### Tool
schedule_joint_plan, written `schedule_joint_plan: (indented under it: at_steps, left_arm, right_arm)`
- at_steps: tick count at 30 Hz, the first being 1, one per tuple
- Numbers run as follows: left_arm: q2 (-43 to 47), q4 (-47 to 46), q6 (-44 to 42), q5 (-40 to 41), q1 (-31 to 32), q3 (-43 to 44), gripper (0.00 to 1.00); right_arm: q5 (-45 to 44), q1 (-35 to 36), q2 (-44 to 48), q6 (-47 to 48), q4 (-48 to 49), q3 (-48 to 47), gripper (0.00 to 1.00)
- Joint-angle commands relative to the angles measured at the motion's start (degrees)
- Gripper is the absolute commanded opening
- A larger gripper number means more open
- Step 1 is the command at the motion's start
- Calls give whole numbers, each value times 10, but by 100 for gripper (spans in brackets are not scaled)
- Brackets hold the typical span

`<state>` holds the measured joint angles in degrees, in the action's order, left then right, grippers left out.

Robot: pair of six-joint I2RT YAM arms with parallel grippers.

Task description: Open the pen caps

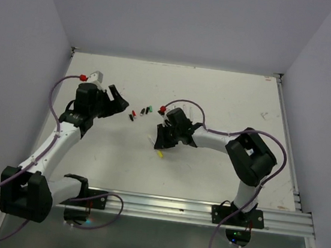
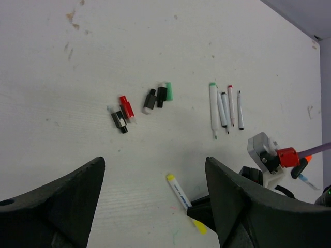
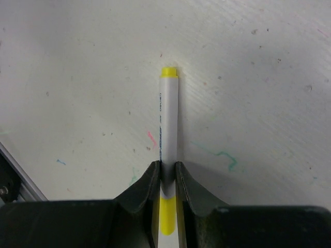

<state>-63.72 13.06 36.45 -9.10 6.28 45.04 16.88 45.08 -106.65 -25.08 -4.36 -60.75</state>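
My right gripper (image 3: 166,173) is shut on the white barrel of a yellow pen (image 3: 168,119) that lies on the table. The pen's yellow cap (image 3: 165,217) sits on its end, just behind the fingertips. The left wrist view shows the same pen (image 2: 181,192), its yellow cap (image 2: 199,226) and the right gripper (image 2: 204,209). Loose pen caps lie farther off, a red and black pair (image 2: 124,112) and a group of two black caps and a green one (image 2: 159,96). My left gripper (image 2: 154,163) hangs open above the table, holding nothing. From above, it (image 1: 120,101) is left of the caps (image 1: 133,115).
Several thin uncapped pens (image 2: 225,107) lie side by side right of the loose caps. A purple cable with a red connector (image 2: 287,156) runs along the right arm. Pale walls (image 1: 17,51) close the table on three sides, with a metal rail (image 1: 203,210) along the near edge.
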Motion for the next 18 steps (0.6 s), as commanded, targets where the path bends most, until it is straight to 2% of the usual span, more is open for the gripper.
schedule_joint_plan:
  at_steps: [1,6,14,15,18]
  left_arm:
    - [-10,-51,-22,-32,39,-11,80]
    - [-28,-62,-26,-16,112,-22,77]
    - [6,-105,-30,-61,116,-80,63]
    - [9,-121,-27,-77,118,-88,59]
    - [16,-187,-16,-121,130,-126,58]
  right_arm:
    - [7,-9,39,-30,1,19,0]
    - [24,-29,57,-52,22,38,0]
    - [59,-61,99,-104,71,70,0]
    - [66,-72,101,-115,79,71,0]
    - [89,-86,107,-161,118,73,0]
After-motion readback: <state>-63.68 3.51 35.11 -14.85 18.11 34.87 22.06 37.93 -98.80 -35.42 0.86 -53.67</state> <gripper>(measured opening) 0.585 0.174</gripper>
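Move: The yellow-capped pen in my right fingers lies about 16 cm to the right of my left hand, some 8 cm back and 14 cm below. The cluster of pulled caps sits about 6 cm ahead of my left hand, 8 cm to its right and 16 cm below. From my right hand, the open left fingers are about 9 cm ahead, 16 cm left and 14 cm up; the uncapped pens lie roughly 14 cm ahead and 9 cm right, 2 cm lower. I swing my empty left hand about 8 cm right, sinking and drawing back some 4 cm each, towards the pen, turning it clockwise and narrowing its fingers while they stay open. My right hand keeps its pinch on the barrel near the yellow cap, eases about 3 cm right, then lifts a little over 3 cm, turning some 15 degrees. ##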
